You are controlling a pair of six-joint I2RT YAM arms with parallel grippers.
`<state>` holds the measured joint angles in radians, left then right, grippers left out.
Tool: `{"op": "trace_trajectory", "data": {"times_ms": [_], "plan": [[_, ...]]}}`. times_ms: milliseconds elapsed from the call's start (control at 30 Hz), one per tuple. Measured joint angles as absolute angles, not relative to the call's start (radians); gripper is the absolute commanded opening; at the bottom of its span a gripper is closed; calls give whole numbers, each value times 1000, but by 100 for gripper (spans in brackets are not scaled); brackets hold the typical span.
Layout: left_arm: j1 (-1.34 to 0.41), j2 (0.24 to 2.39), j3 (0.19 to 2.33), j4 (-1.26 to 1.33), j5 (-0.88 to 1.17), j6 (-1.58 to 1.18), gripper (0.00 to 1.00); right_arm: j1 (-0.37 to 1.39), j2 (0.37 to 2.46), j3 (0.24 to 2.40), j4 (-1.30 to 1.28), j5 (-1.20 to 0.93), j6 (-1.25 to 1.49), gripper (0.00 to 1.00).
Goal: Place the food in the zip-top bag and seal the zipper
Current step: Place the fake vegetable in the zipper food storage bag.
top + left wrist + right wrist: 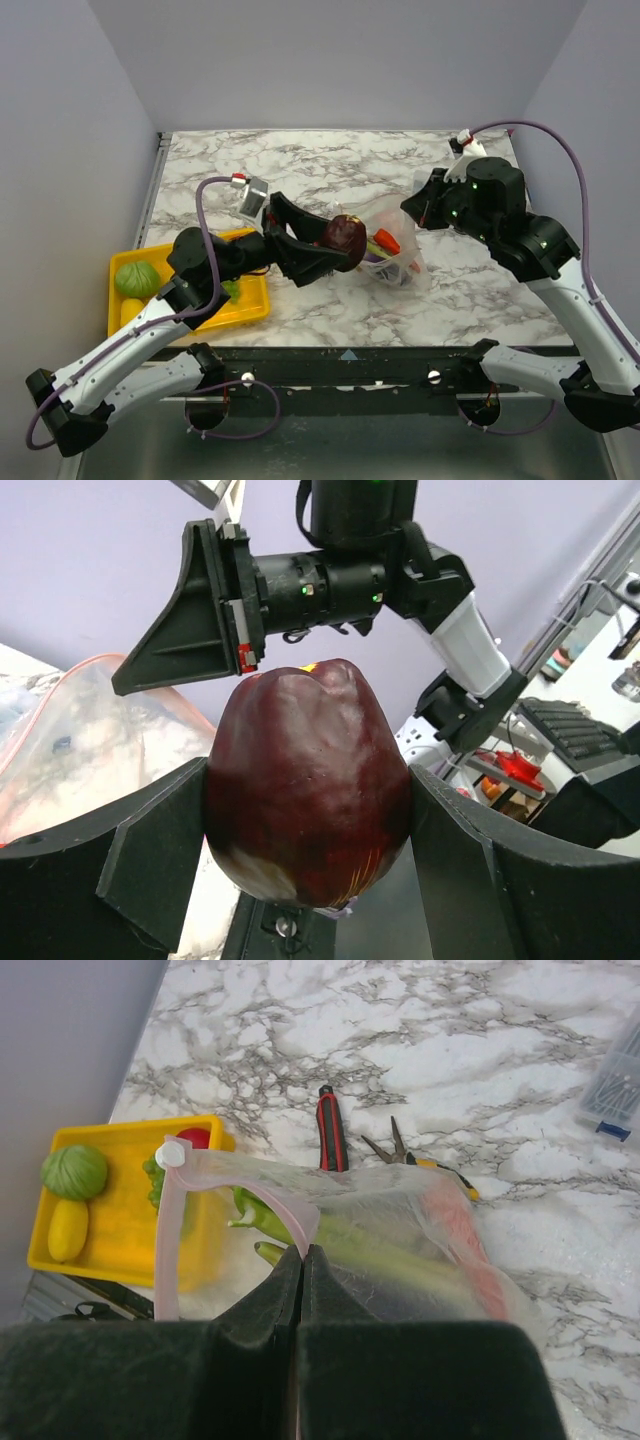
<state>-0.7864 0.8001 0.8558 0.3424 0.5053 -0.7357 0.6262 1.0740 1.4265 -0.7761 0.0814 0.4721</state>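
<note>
My left gripper (340,243) is shut on a dark red toy fruit (346,232), held above the table just left of the zip-top bag (398,255); in the left wrist view the fruit (308,780) fills the space between both fingers. My right gripper (418,208) is shut on the bag's pinkish zipper (168,1240) at the rim and holds the mouth up. The bag (420,1250) holds green celery (300,1225) and an orange piece (386,240). A tomato (198,1138), grapes (155,1182), a green ball (75,1170) and a yellow fruit (68,1230) lie in the tray.
The yellow tray (250,300) sits at the table's front left. A red utility knife (328,1130) and yellow-handled pliers (410,1155) lie on the marble behind the bag. A clear box (615,1090) stands at the far right.
</note>
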Motion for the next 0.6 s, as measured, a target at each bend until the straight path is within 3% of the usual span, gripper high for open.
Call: {"op": "trace_trajectory", "data": {"times_ms": [233,300,367,600], "plan": [[-897,905,873,383,380,-627,71,626,1036,1405,-756,80,503,1],[-907,954,896,384,332,-607,81,626,1036,1405,-750,80,508,1],[-912,1011,950,356,283,-597,98,626,1036,1405,-749,80,511,1],[-925,1123,1113,191,164,-498,99,626,1035,1405,-749,80,513,1]]}}
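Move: The dark red fake vegetable is already in the left fingers, high above the table; the open bag mouth it is meant for has its middle about 7 cm ahead, 6 cm to the right and some 10 cm below. The shut right fingers on the bag's rim are roughly 12 cm ahead, 12 cm right and 8 cm below the left hand; the carrot in the bag is about 8 cm ahead, 8 cm right and 20 cm down. From the right hand, the mouth's middle is about 5 cm back, 6 cm left and slightly below. The dark red vegetable is carried by the left hand over the bag mouth, first to the right with a slight sink, then mostly forward, about 8 cm forward and 7 cm right in all. The wrist turns some 15 degrees, mainly counter-clockwise, and late in the reach the fingers spread wide and let the vegetable go. The right fingers keep pinching the bag's rim, nearly still. ##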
